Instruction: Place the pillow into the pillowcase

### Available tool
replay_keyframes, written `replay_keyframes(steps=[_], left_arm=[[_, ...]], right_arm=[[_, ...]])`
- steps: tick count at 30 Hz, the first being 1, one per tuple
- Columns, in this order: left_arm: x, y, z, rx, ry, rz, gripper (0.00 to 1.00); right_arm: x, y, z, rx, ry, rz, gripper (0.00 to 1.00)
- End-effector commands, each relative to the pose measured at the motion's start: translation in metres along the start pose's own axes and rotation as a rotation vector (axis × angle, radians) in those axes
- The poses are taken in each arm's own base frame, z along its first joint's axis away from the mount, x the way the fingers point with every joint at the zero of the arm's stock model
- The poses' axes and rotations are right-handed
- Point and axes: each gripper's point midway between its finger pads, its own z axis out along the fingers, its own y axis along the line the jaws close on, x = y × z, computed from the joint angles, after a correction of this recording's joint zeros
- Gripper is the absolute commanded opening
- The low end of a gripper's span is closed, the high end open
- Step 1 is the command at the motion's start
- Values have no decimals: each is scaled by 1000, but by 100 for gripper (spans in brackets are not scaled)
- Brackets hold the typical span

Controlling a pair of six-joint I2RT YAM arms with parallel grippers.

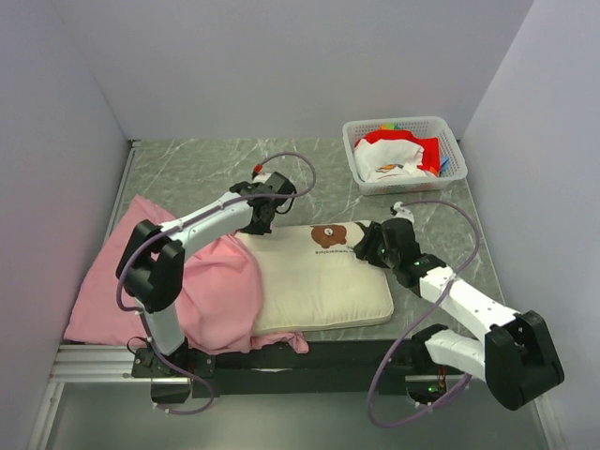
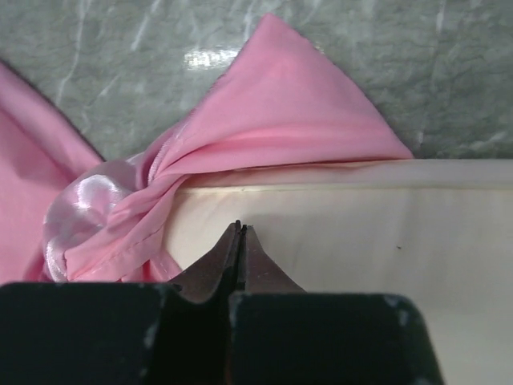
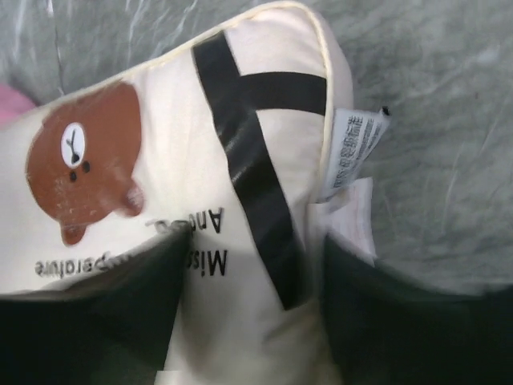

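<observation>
The cream pillow (image 1: pixel 319 281) with its brown bear face (image 3: pixel 80 156) lies flat in the middle of the table. Its left side is tucked into the pink pillowcase (image 1: pixel 178 281), which spreads out to the left. My left gripper (image 1: pixel 259 221) is shut with nothing between its jaws, tips (image 2: pixel 240 228) resting over the pillow (image 2: pixel 361 241) near its far left corner, beside bunched pillowcase fabric (image 2: pixel 264 120). My right gripper (image 1: pixel 371 242) straddles the pillow's far right corner. Its fingers (image 3: pixel 120 313) press the pillow (image 3: pixel 248 321) from both sides.
A white basket (image 1: pixel 452 141) holding red and white cloth stands at the back right. White care tags (image 3: pixel 357 148) hang from the pillow's corner, and a black tape cross (image 3: pixel 240 120) marks it. Walls close in on three sides of the marbled table (image 1: pixel 187 173).
</observation>
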Motion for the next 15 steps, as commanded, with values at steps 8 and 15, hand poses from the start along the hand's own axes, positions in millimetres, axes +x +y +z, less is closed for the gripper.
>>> replay_keyframes(steps=[8, 15], left_arm=[[-88, -92, -129, 594, -258, -42, 1], [-108, -119, -181, 789, -331, -54, 1]], right_arm=[[1, 73, -52, -263, -4, -63, 0], [10, 88, -56, -240, -7, -70, 0]])
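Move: Just under the right fingers, hardly 2 cm below, lies the pillow's black-striped end. From that hand the bear print is about 9 cm left and 4 cm ahead, the pillowcase's mouth some 27 cm left and 8 cm back, and the basket roughly 23 cm ahead and 9 cm right. From the left hand, at the pillow's far left edge, the striped end lies about 27 cm right and 4 cm back. Closing on the striped cover beside the tags, the right fingers pinch it, then draw it left about 6 cm, towards the pillowcase, up some 5 cm and slightly back, turning a little counter-clockwise. The left hand, shut and empty at the end, sweeps about 14 cm right and 13 cm up from the far left edge towards the striped end, its wrist turning some 40 degrees. ##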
